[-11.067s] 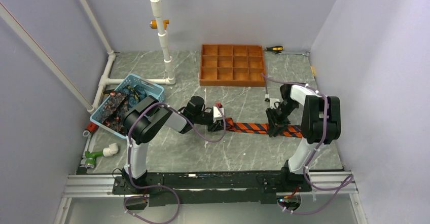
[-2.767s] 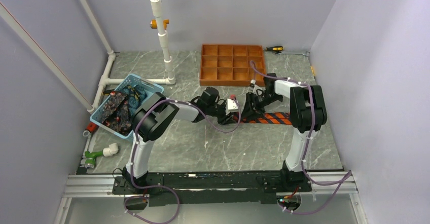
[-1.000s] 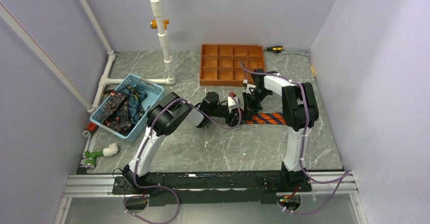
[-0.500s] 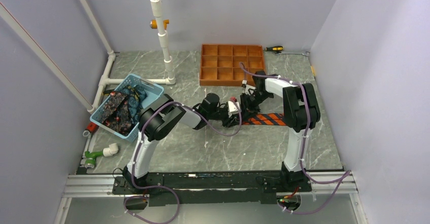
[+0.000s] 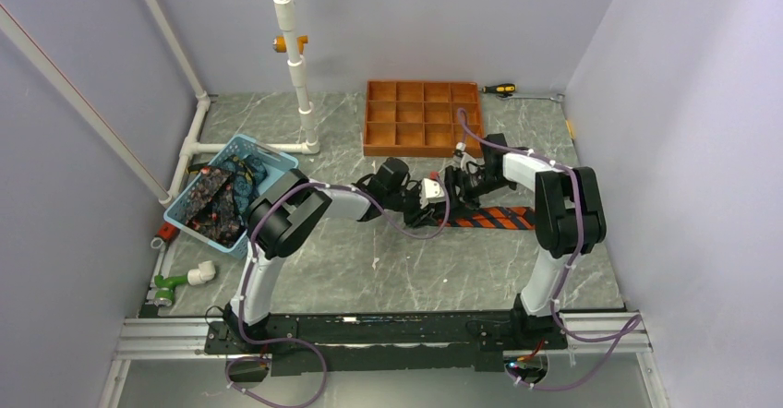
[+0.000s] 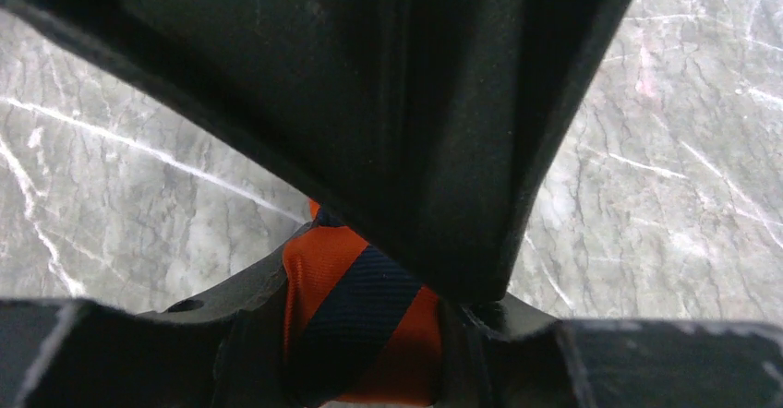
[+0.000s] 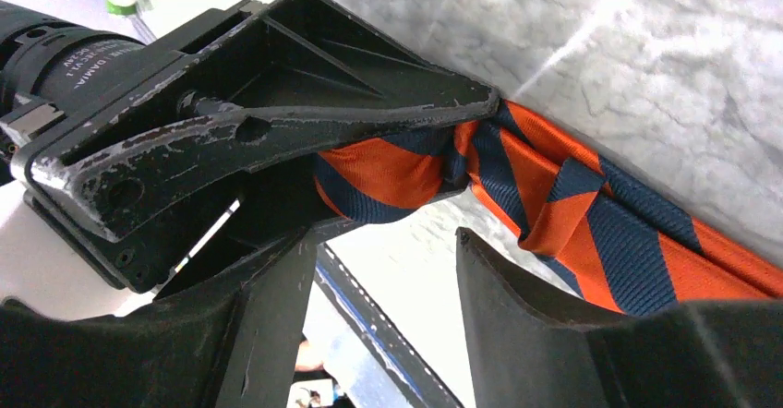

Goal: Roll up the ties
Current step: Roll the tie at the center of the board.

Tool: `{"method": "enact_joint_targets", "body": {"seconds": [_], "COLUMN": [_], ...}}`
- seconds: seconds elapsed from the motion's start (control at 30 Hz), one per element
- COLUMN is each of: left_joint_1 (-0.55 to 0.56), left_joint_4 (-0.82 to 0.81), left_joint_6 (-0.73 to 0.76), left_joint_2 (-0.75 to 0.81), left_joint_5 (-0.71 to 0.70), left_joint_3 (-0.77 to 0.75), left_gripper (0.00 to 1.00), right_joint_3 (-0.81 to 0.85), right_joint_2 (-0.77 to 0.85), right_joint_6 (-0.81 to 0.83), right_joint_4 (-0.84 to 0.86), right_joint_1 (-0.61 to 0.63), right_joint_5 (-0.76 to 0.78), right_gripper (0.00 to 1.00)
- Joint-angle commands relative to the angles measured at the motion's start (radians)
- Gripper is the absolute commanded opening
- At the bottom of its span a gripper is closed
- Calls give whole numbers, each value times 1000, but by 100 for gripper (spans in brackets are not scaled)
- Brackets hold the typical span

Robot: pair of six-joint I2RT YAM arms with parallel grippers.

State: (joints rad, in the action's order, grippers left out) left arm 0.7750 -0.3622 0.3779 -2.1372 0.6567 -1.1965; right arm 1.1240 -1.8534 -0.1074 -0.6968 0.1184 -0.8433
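The striped tie point(image 5: 499, 217), orange and dark blue bands, lies flat on the marble table right of centre. Its left end is wound into a small roll. My left gripper point(image 5: 436, 207) is shut on that roll, which fills its jaws in the left wrist view point(image 6: 355, 320). My right gripper point(image 5: 459, 189) is right beside it, open and empty. In the right wrist view its gap point(image 7: 388, 302) sits just below the roll point(image 7: 397, 173) and the left gripper's fingers point(image 7: 277, 122). The tie's flat part point(image 7: 600, 223) runs off to the right. More patterned ties point(image 5: 210, 200) lie in the blue basket.
The blue basket point(image 5: 277, 158) stands at the left. The orange-brown gridded tray point(image 5: 423, 152) is just behind the grippers. A white pipe frame point(image 5: 294, 48) rises at the back left, a screwdriver point(image 5: 499, 89) lies by the back wall, and a green-white pipe fitting point(image 5: 175, 283) is at the front left.
The flat stretch of the striped tie has grown shorter and its left end has shifted right with my left gripper. My right arm's elbow has swung in to the left.
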Motion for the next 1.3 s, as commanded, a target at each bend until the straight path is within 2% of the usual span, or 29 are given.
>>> {"method": "enact_joint_targets", "body": {"seconds": [0.0,0.17,0.2,0.4,0.53,0.73,0.9,1.13,1.2,1.27], "left_joint_1": [-23,-20,-19,-20,-19,-20,-20,-21,-20,-22], "left_joint_4": [413,434,434,426,425,434,439,442,442,437], "left_joint_6": [67,80,83,84,79,101,105,89,87,85], "left_joint_2": [-107,-97,-96,-93,-95,-98,-95,-105,-107,-107], "left_joint_5": [-175,-178,-177,-173,-169,-172,-170,-167,-167,-162], "left_joint_3": [56,61,63,75,75,76,78,68,65,64], "left_gripper": [0,0,0,0,0,0,0,0,0,1], "right_joint_3": [-3,43,50,-9,-50,-55,-85,-76,-72,-66], "right_joint_2": [2,-56,-70,-25,1,-17,-8,-43,-54,-80], "right_joint_6": [-128,-135,-135,-182,-245,-303,-321,-233,-196,-155], "right_joint_4": [209,224,218,284,366,445,489,380,334,286], "right_joint_1": [46,51,52,9,12,29,19,36,39,39], "right_joint_5": [-56,9,22,-51,-83,-90,-97,-45,-16,27], "right_gripper": [58,40,39,39,45,48,45,30,19,2]}}
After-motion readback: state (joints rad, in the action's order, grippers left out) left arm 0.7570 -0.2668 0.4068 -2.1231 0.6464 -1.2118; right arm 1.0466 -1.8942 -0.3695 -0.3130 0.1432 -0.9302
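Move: The tie's rolled part is already clamped between the left hand's fingertips, practically at its hand point. From the right hand, whose fingers stand open, the roll lies about 3 cm ahead, 3 cm to the left and 2 cm lower. The flat remainder of the tie centres about 8 cm to the right hand's right, 2 cm back and 5 cm below; the wooden tray is some 21 cm ahead, 7 cm left and 3 cm lower. The right fingers close onto the roll between the left hand's jaws, after the right hand works forward and left towards it in short pushes, about 4 cm in all, turning roughly 10 degrees. On the way they narrow, ease open slightly, then narrow again. The left hand keeps its grip, shifts about 1 cm left at the start, then holds still. ##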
